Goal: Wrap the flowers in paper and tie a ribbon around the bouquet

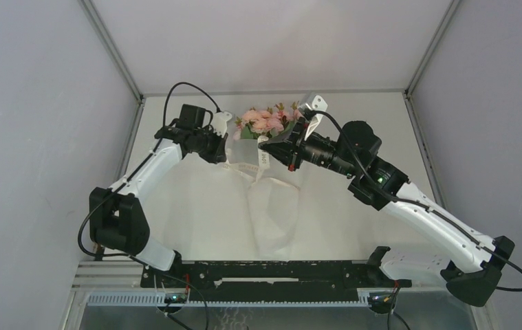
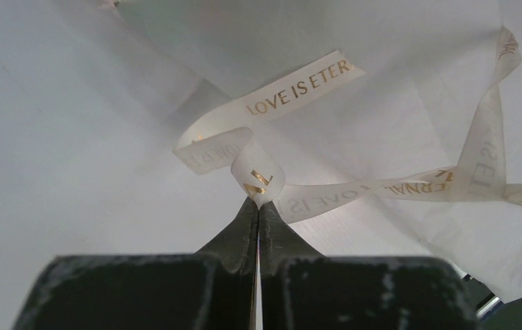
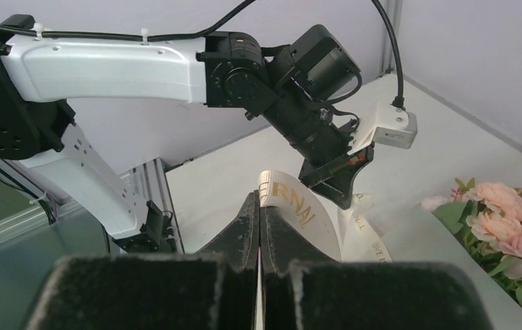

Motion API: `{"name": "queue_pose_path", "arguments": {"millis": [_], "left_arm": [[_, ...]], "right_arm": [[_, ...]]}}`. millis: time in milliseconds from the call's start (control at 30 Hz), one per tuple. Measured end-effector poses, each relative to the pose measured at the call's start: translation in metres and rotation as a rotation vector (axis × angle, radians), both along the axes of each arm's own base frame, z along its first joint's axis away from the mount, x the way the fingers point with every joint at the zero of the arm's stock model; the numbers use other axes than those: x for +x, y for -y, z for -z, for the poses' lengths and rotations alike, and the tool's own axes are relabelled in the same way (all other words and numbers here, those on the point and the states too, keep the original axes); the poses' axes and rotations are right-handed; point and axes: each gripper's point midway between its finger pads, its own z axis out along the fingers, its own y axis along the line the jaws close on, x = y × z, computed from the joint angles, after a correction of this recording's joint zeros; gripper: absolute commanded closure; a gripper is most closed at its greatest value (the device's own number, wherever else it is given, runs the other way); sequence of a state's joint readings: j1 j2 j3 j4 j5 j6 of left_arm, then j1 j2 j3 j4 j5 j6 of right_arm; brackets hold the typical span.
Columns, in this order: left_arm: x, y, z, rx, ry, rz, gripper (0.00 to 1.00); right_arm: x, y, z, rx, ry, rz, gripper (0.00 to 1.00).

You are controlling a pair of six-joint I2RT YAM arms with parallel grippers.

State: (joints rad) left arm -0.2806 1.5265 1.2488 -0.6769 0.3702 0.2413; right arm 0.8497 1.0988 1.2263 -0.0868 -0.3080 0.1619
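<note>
The bouquet lies at the back of the table with the pink flowers (image 1: 265, 122) (image 3: 512, 227) at its far end. The creased white paper (image 1: 275, 213) (image 2: 382, 41) runs from them toward the near edge. A cream ribbon (image 1: 263, 159) (image 2: 299, 89) (image 3: 299, 206) with gold lettering loops across the paper just below the blooms. My left gripper (image 1: 223, 157) (image 2: 258, 199) (image 3: 344, 199) is shut on a fold of the ribbon at the bouquet's left. On the bouquet's right, my right gripper (image 1: 263, 146) (image 3: 261, 196) is shut on another stretch of ribbon, well above the left gripper.
The white table (image 1: 196, 220) is boxed in by grey walls on three sides. A black and aluminium rail (image 1: 272, 275) with the arm bases runs along the near edge. The left arm's white wrist camera (image 3: 388, 130) hangs just above the ribbon.
</note>
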Motion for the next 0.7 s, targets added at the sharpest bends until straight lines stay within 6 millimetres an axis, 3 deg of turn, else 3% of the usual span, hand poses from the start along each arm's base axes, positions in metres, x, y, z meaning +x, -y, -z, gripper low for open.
{"name": "queue_pose_path", "arguments": {"millis": [367,400,433,467,533,633,700], "left_arm": [[-0.006,0.007,0.005,0.006,-0.011,0.024,1.0],[-0.007,0.008,0.006,0.007,-0.011,0.03,0.91],[-0.008,0.008,0.007,0.011,-0.011,0.041,0.66],[-0.01,0.008,0.008,0.019,-0.009,0.056,0.48],[-0.015,0.004,0.012,0.053,-0.008,0.109,0.26],[-0.025,-0.005,0.018,0.116,-0.002,0.219,0.14],[-0.03,-0.014,0.023,0.161,0.005,0.298,0.15]], "right_arm": [[0.007,-0.006,0.011,-0.032,0.0,0.01,1.0],[0.008,-0.006,0.012,-0.036,-0.002,0.012,1.0],[0.009,-0.006,0.014,-0.041,-0.005,0.015,1.0],[0.01,-0.006,0.016,-0.046,-0.008,0.017,1.0],[0.011,-0.005,0.02,-0.059,-0.016,0.023,1.0],[0.016,0.0,0.027,-0.081,-0.034,0.044,1.0],[0.019,0.003,0.03,-0.091,-0.044,0.055,1.0]]}}
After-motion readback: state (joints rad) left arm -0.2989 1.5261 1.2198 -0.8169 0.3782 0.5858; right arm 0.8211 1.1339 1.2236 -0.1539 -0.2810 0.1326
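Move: The left hand pinches one ribbon tail; the ribbon crossing on the wrapped bouquet lies about 10 cm to its right, roughly level ahead, some 11 cm below. The flowers are about 16 cm ahead, 12 cm to its right and 9 cm below. From the right hand, holding the other ribbon end high, the crossing is around 12 cm ahead, 2 cm left, 36 cm below. Left hand opens wide, freeing its ribbon tail, drawing back and down 3 cm; right lowers its still-held end. ##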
